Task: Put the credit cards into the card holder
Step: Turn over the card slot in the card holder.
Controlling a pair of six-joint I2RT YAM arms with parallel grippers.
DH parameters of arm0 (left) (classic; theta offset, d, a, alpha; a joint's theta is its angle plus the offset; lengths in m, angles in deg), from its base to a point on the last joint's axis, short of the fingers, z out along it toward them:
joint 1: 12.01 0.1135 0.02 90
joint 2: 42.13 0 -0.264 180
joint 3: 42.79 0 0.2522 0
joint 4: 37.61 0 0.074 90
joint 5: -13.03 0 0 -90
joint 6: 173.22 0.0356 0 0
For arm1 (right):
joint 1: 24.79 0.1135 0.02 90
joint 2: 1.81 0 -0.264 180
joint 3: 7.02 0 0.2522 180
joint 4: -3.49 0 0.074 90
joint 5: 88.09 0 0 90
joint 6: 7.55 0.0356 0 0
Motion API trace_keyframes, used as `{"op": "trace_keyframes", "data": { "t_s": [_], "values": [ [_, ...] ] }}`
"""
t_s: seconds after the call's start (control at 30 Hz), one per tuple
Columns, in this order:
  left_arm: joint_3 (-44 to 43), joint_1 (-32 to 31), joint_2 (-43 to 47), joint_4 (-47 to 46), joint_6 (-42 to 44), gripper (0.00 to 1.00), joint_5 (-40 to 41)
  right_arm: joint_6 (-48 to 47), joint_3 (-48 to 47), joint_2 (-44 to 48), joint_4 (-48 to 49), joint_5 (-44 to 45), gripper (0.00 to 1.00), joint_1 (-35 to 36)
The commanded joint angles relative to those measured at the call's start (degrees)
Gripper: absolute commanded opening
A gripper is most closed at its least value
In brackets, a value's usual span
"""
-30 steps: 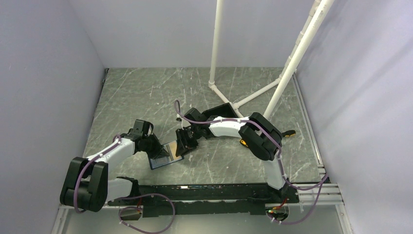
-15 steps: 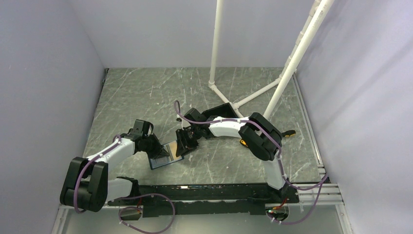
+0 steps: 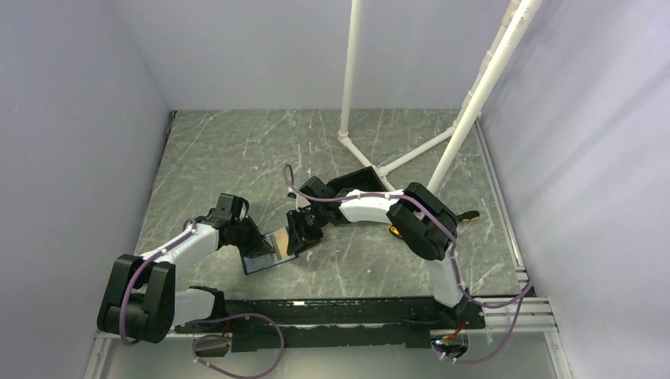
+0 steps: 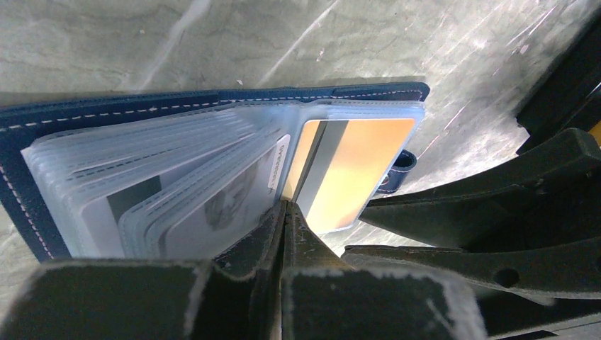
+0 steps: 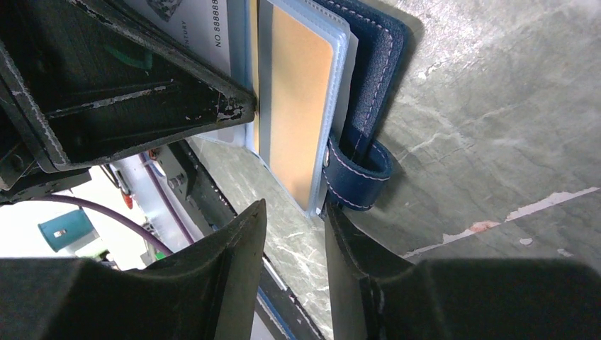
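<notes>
The card holder (image 3: 270, 254) lies open on the grey table, dark blue with clear plastic sleeves (image 4: 163, 177). An orange-gold credit card (image 4: 354, 170) sits inside the right-hand sleeve, and its face (image 5: 301, 92) also shows in the right wrist view. Whitish cards (image 4: 212, 205) fill the left sleeves. My left gripper (image 4: 283, 207) is shut, its tips pressed on the sleeves at the fold. My right gripper (image 5: 294, 212) stands open at the holder's right edge, with one finger against the blue strap (image 5: 358, 173) and bare table between its jaws.
A black open box (image 3: 359, 178) sits behind the right arm. An orange-handled tool (image 3: 472, 215) lies beyond the right elbow. White pipe legs (image 3: 379, 162) stand at the back, and the walls close in on both sides.
</notes>
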Motion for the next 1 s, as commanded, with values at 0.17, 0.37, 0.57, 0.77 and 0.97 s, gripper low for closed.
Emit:
{"op": "trace_keyframes", "data": {
  "t_s": [0.17,0.37,0.57,0.77,0.97],
  "values": [
    [0.8,0.2,0.9,1.3,0.7,0.05,1.6,-0.4,-0.4,2.6,1.5,0.2,0.32,0.3],
    [1.0,0.2,1.2,1.1,0.5,0.05,1.7,-0.6,-1.0,2.3,1.5,-0.5,0.25,0.4],
    [1.0,0.2,2.4,1.8,0.3,0.05,1.6,-1.4,-1.0,3.1,3.0,-1.5,0.2,0.8],
    [-1.9,0.2,4.9,6.2,-0.4,0.17,0.4,-2.7,-3.3,0.8,4.9,-4.9,0.06,0.8],
    [-8.3,1.3,10.8,17.2,-0.4,0.36,3.0,-6.1,-3.8,3.1,3.6,1.4,0.0,0.8]
  ]
}}
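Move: The card slot with the orange card has its near outer corner between the right hand's open fingers; its middle lies about 3 cm ahead, 4 cm to the left and 1 cm lower. The holder's snap strap is some 2 cm ahead and 1 cm to the right, the VIP card's page about 12 cm left and 1 cm back. From the left hand, nearly shut at the near end of the fold, the orange slot's middle is roughly 4 cm ahead and 3 cm right, the VIP page 5 cm left, level with it. The right fingers shut on the near outer corner of the orange card's slot and pinch it, then lift it up and to the left by about 2.5 cm, the wrist tilting slightly. Only late does the left hand come free of the fold, rising about 2.5 cm with a slight draw back while its fingers open about a quarter of their range. ##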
